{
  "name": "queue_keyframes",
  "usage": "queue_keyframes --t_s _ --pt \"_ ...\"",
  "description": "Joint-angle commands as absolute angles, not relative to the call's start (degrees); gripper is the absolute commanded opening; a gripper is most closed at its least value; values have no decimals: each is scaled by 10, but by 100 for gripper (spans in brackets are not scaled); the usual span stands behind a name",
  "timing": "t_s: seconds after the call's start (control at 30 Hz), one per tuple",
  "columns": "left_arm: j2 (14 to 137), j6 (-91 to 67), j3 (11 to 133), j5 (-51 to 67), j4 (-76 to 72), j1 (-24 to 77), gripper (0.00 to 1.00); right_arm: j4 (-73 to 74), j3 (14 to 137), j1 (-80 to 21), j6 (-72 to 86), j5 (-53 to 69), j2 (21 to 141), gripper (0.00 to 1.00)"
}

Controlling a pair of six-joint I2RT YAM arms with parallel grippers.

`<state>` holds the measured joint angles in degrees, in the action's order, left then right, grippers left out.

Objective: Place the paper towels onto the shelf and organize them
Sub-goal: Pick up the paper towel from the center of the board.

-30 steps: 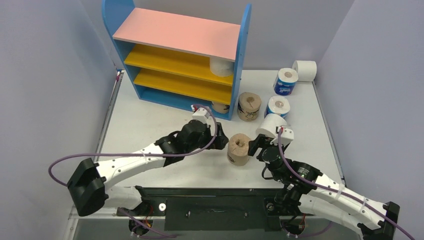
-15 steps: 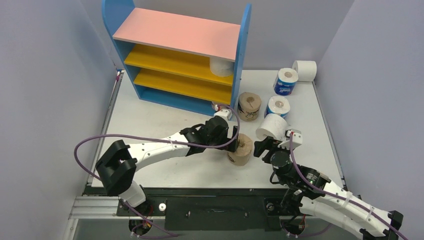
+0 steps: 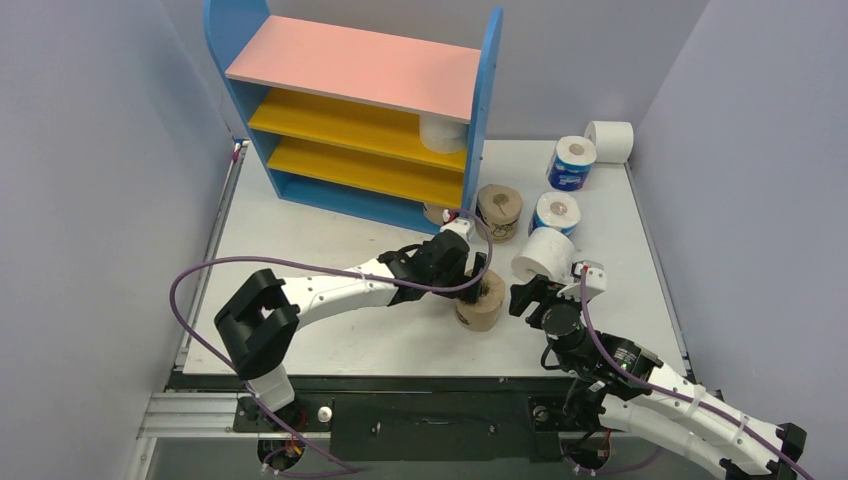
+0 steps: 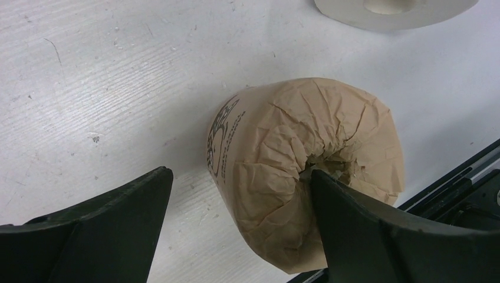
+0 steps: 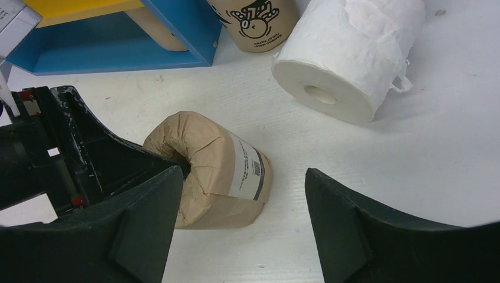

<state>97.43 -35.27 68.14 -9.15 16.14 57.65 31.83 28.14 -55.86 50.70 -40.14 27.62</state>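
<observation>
A tan paper towel roll (image 3: 480, 302) stands upright on the table in front of the shelf (image 3: 350, 65). My left gripper (image 3: 476, 283) is open and straddles the roll's wall. In the left wrist view one finger (image 4: 354, 224) sits in the core of the roll (image 4: 277, 153), and the other finger (image 4: 118, 218) stands apart from its printed side. My right gripper (image 3: 525, 297) is open just right of this roll (image 5: 218, 171), holding nothing. A white roll (image 3: 545, 255) lies behind it.
A printed tan roll (image 3: 498, 212) and two blue-wrapped rolls (image 3: 555, 212) (image 3: 571, 163) stand right of the shelf, with a white roll (image 3: 610, 140) at the far corner. A white roll (image 3: 443, 133) sits on the upper yellow shelf, a tan one (image 3: 437, 213) in the bottom tier.
My left arm has reached rightward to the tan roll and put one finger into its core. The right gripper has shifted slightly right.
</observation>
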Motion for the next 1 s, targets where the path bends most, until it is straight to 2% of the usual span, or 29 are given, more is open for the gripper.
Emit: queue_keyframes --t_s 0.0,0.4,0.6,0.97 --pt "986 -343 712 -95 163 578 83 322 278 -555 512 -419 269 71" --pt "1007 -350 708 -81 153 578 65 328 284 -555 503 -423 270 71" --pt "997 -350 705 -86 152 578 50 327 285 -555 500 -426 273 71" --pt "902 -351 668 -145 175 569 42 327 292 -555 492 -434 278 71"
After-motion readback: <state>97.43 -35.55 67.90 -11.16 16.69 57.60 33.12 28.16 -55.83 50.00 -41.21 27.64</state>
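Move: The left hand is at the brown paper towel roll's upper rim, one finger already in the core and the other outside the far-left wall; the roll's middle is about 2 cm back, 3 cm right and 5 cm below. From this hand, the white roll lying on its side is roughly 8 cm ahead and 16 cm right, and the brown roll standing by the shelf some 18 cm ahead and 7 cm right. From the right hand, the brown roll aimed at lies about 2 cm ahead, 8 cm left and 10 cm below. The left hand sinks about 1 cm and eases about as far to the right while its fingers close to roughly half their starting gap, one inside the core and one outside, pinching the paper wall on the roll's far-left side. With the wall between the fingers, the hand then turns back to the left by some 1.5 cm and rises about half a centimetre, its wrist angle nearly unchanged. ##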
